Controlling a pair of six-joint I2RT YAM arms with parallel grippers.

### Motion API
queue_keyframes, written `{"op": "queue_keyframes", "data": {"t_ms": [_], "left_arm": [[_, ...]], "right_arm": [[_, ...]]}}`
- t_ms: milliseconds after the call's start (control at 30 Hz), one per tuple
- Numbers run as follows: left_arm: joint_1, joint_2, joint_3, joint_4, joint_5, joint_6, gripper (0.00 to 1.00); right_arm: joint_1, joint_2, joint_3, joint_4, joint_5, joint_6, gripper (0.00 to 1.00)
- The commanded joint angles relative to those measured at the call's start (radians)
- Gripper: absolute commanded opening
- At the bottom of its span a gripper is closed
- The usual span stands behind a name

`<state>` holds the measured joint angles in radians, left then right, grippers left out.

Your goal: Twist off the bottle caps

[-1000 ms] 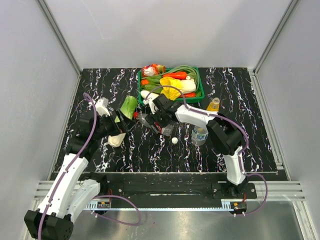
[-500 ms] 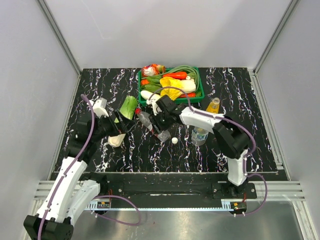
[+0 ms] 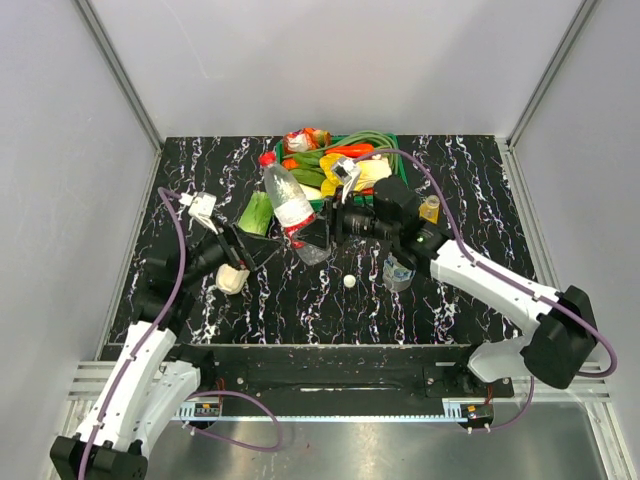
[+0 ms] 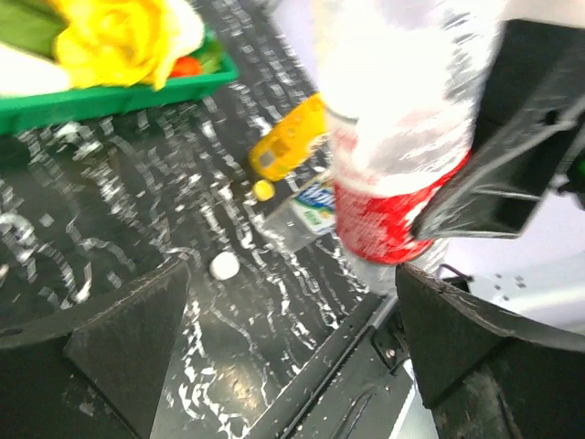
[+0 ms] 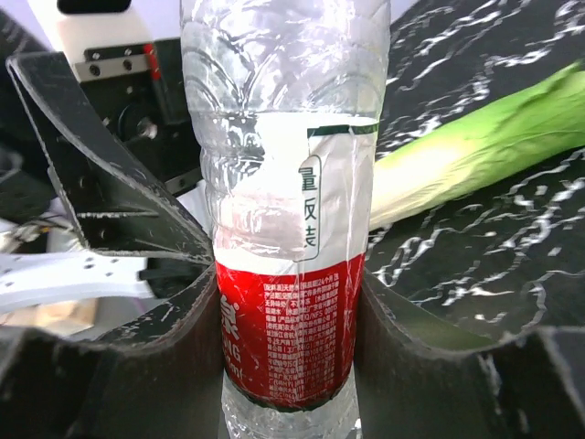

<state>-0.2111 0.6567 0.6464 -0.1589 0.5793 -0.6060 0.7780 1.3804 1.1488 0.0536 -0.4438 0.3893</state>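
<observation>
My right gripper (image 3: 316, 233) (image 5: 288, 361) is shut on the lower body of a clear bottle with a red label (image 3: 287, 201) (image 5: 285, 229), which it holds above the table, tilted toward the far left. The red cap (image 3: 267, 158) sits on the bottle's neck. My left gripper (image 3: 256, 247) (image 4: 292, 357) stands open just left of the bottle's base, holding nothing. A loose white cap (image 3: 348, 282) (image 4: 224, 265) lies on the table. A yellow cap (image 4: 263, 190) lies beside a yellow bottle (image 3: 428, 209) (image 4: 288, 149).
A green basket (image 3: 401, 176) of vegetables stands at the back. A clear bottle with a blue label (image 3: 399, 270) stands right of the white cap. A leek (image 3: 258, 212) (image 5: 475, 146) lies by my left gripper.
My right gripper closed on the red-label bottle and lifted it off the table, its arm swinging out to the right. The left gripper stayed open and rose and turned a little.
</observation>
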Motion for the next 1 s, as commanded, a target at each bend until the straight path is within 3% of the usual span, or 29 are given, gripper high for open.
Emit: {"op": "queue_keyframes", "data": {"t_ms": [0,133,333,733,833,967], "left_arm": [[0.004,-0.011,-0.077,0.517,0.263,-0.176,0.99],[0.003,0.030,-0.102,0.777,0.292,-0.296,0.99],[-0.023,0.141,-0.076,0.878,0.251,-0.330,0.99],[-0.212,0.331,0.022,1.024,0.137,-0.304,0.94],[-0.247,0.359,0.042,1.036,0.120,-0.296,0.89],[-0.261,0.399,0.041,1.093,0.077,-0.322,0.70]], "right_arm": [[0.004,-0.032,-0.081,0.201,-0.165,0.164,0.48],[0.004,-0.066,-0.150,0.314,-0.205,0.230,0.48],[0.004,-0.115,-0.199,0.377,-0.198,0.255,0.49],[0.006,-0.144,-0.227,0.331,-0.156,0.221,0.49],[0.004,-0.142,-0.239,0.342,-0.139,0.221,0.50],[0.004,-0.141,-0.239,0.345,-0.141,0.215,0.53]]}}
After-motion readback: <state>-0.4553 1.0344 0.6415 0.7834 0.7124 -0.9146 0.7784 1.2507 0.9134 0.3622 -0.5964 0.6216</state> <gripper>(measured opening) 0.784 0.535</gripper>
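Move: The red-labelled bottle is in the right gripper, cap end up. Its middle is some 4 cm ahead of the open left gripper, 6 cm to its right and 7 cm above it; from the right gripper it is about 2 cm ahead, 2 cm left and 4 cm up. From the left gripper, the cabbage lies about 11 cm ahead and 11 cm left, the loose white cap 2 cm ahead and 18 cm right, both over 20 cm below. Lift the left gripper first, then carry it right, about 10 cm over and 9 cm up in all, wrist turning clockwise and fingers tipping up, until the open fingers straddle the bottle above the red label; then begin closing them. Meanwhile draw the right gripper back some 5 cm, keeping its hold, then hold it still. ##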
